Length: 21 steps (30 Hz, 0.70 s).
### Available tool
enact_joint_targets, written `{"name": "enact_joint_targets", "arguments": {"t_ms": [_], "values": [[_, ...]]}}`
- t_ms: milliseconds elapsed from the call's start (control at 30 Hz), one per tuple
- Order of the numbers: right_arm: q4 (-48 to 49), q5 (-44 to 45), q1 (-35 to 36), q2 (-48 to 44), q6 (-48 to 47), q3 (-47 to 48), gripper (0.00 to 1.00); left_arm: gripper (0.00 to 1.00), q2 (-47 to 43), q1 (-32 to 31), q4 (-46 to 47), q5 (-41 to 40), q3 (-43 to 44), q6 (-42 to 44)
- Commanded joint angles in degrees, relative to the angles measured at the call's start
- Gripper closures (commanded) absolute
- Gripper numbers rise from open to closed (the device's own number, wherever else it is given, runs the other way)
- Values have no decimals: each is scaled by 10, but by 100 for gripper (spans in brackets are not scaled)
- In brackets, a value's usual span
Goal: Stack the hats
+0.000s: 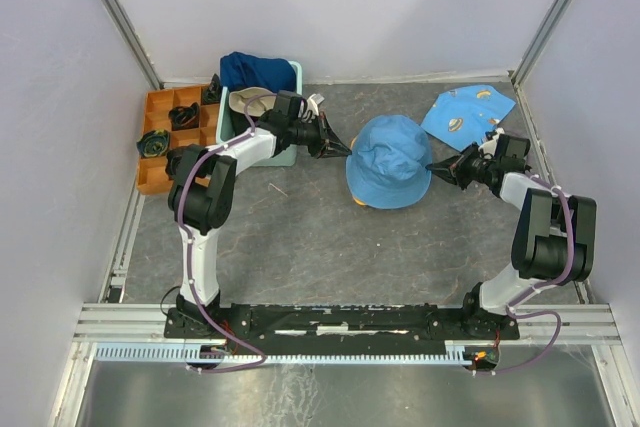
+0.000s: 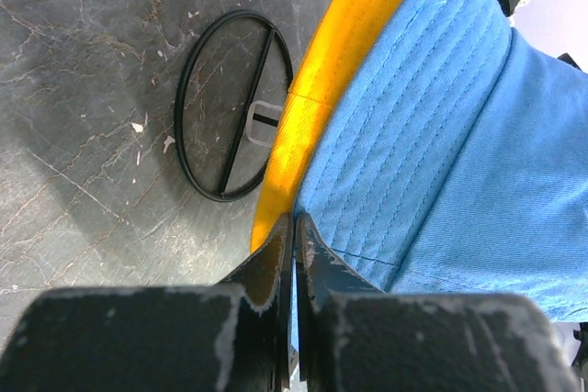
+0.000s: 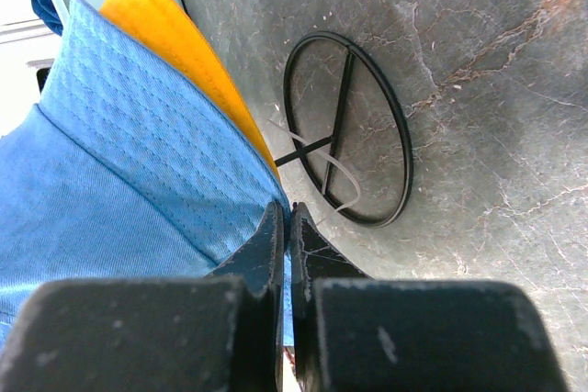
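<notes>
A light blue bucket hat (image 1: 388, 159) sits mid-table on top of a yellow-orange hat (image 1: 361, 203), of which only a strip of brim peeks out. My left gripper (image 1: 348, 150) is shut on the blue hat's left brim, and my right gripper (image 1: 432, 166) is shut on its right brim. In the left wrist view blue fabric (image 2: 413, 135) runs between the shut left gripper (image 2: 296, 218), with the yellow brim (image 2: 322, 89) beside it. The right wrist view shows the same with the right gripper (image 3: 286, 208), the blue hat (image 3: 138, 162) and the yellow brim (image 3: 175, 43). A dark navy hat (image 1: 255, 69) lies in the tub.
The mint-green tub (image 1: 297, 75) stands at the back left, beside an orange compartment tray (image 1: 160, 107). A flat printed light-blue cloth (image 1: 468, 112) lies at the back right. A black wire ring with a crossbar (image 2: 230, 107) (image 3: 349, 130) lies on the table under the hats' edge.
</notes>
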Motion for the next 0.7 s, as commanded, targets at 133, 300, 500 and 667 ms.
{"name": "enact_joint_targets", "arguments": {"t_ms": [133, 300, 500, 667], "values": [[-10, 57, -5, 17, -32, 8, 100, 97, 66, 11, -99, -74, -71, 37], [-13, 52, -5, 12, -32, 11, 100, 97, 57, 11, -89, -67, -72, 30], [-25, 49, -5, -11, -32, 23, 80, 85, 39, 11, -88, -74, -64, 23], [-46, 57, -5, -23, -39, 34, 71, 69, 34, 10, -80, -81, -61, 9]]}}
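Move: The blue hat, stacked over the yellow hat, sits between my hands. Its middle is about 9 cm to the right of my left hand and 2 cm nearer me, and about 9 cm left of my right hand and 2 cm ahead, a few centimetres above both. The bin is some 20 cm left of my left hand and 9 cm farther out; the patterned cloth lies about 9 cm right of my right hand, 11 cm ahead and 10 cm below. I hold both hands almost still, keeping the blue hat's brim pinched at its left and right edges. Then I open both grippers to roughly a quarter and let the brim go: my right hand first, my left just after it. As they open, my hands barely drift, by half a centimetre at most. ##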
